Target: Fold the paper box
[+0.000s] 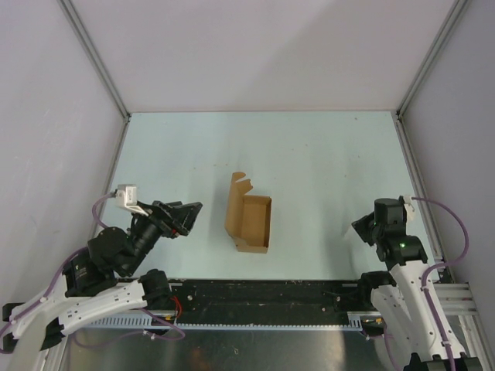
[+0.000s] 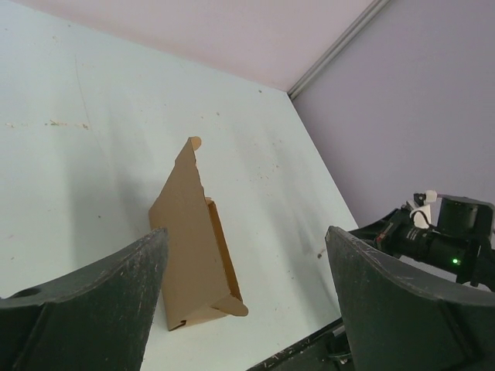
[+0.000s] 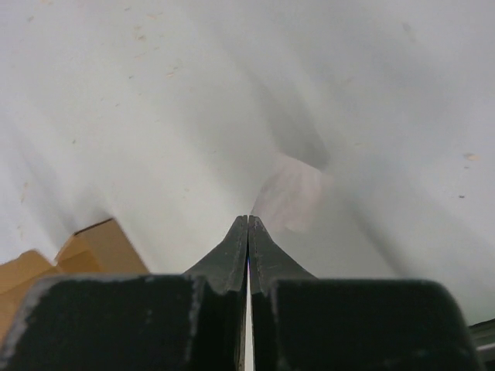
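The paper box (image 1: pixel 250 220) is a brown cardboard mailer lying in the middle of the pale table, its tray walls up and its lid flap raised on the left side. My left gripper (image 1: pixel 188 216) hovers just left of it, open and empty. In the left wrist view the paper box (image 2: pixel 193 247) shows between and beyond the wide-spread fingers (image 2: pixel 100 309), not touching them. My right gripper (image 1: pixel 360 226) hangs well to the right of the box, shut on a thin, whitish scrap. In the right wrist view its fingertips (image 3: pixel 247 222) meet, and a corner of the box (image 3: pixel 93 249) peeks in at lower left.
Grey enclosure walls with metal corner posts (image 1: pixel 97 62) surround the table (image 1: pixel 325 162). A black rail (image 1: pixel 263 294) runs along the near edge between the two arm bases. The right arm (image 2: pixel 441 239) shows at the far right of the left wrist view.
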{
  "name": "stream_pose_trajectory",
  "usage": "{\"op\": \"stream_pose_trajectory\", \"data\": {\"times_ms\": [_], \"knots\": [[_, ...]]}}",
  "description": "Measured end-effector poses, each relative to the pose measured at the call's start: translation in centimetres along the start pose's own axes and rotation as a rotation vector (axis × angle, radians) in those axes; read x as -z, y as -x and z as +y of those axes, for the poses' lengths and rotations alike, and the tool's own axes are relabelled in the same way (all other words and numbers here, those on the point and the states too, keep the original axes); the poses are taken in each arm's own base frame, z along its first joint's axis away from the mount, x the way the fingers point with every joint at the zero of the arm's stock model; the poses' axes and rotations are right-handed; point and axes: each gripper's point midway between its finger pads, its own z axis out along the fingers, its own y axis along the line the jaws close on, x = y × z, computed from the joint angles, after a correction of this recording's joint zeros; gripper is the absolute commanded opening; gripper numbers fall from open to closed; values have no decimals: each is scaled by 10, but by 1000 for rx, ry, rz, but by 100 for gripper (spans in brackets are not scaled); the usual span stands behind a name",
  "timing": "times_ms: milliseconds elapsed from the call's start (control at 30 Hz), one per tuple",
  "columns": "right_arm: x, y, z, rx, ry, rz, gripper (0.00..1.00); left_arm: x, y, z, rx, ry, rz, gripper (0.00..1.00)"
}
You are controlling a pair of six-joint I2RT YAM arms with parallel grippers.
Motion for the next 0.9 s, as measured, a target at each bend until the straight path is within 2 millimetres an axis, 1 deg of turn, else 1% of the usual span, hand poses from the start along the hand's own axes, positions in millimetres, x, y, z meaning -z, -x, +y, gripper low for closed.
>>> {"op": "stream_pose_trajectory", "data": {"times_ms": [67,167,267,333,500,533,567,633,767,900], "knots": [[7,-1,13,27,43,20,0,0,0,0,0,1,0,88],[17,-5,38,66,128,59,0,-1,-1,0,-2,3,2,88],[24,-17,68,130,202,129,0,-3,-4,0,-11,11,12,89],[30,-33,90,203,248,180,0,-6,-7,0,-20,18,22,89],[50,-83,149,392,367,285,0,-9,-11,0,-32,28,34,89],[53,-88,158,408,387,291,0,-9,-11,0,-31,28,34,89],[57,-95,172,428,420,297,0,-9,-11,0,-32,28,34,89],[61,-103,192,445,464,303,0,-9,-11,0,-31,27,34,89],[63,-119,217,467,529,323,0,-8,-11,2,-29,26,31,89],[54,-140,234,492,552,362,0,-7,-12,3,-29,26,31,89]]}}
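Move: From the right hand, which has the small plastic bag at its shut fingertips, the paper box's open tray is about 29 cm to the left, 2 cm ahead and 7 cm lower. The box's raised lid stands along the tray's far left side, some 36 cm left of this hand, 3 cm ahead and 3 cm down. From the idle left hand the tray lies about 15 cm to the right, 6 cm ahead and 28 cm below. Swinging left about 25 cm towards the paper box, the right hand climbs some 10 cm on the way, edges a little forward and turns roughly 45 degrees counter-clockwise. It ends high above the tray's right wall, with its fingers still shut; the touch on the bag has ended by then, without the fingers opening. ##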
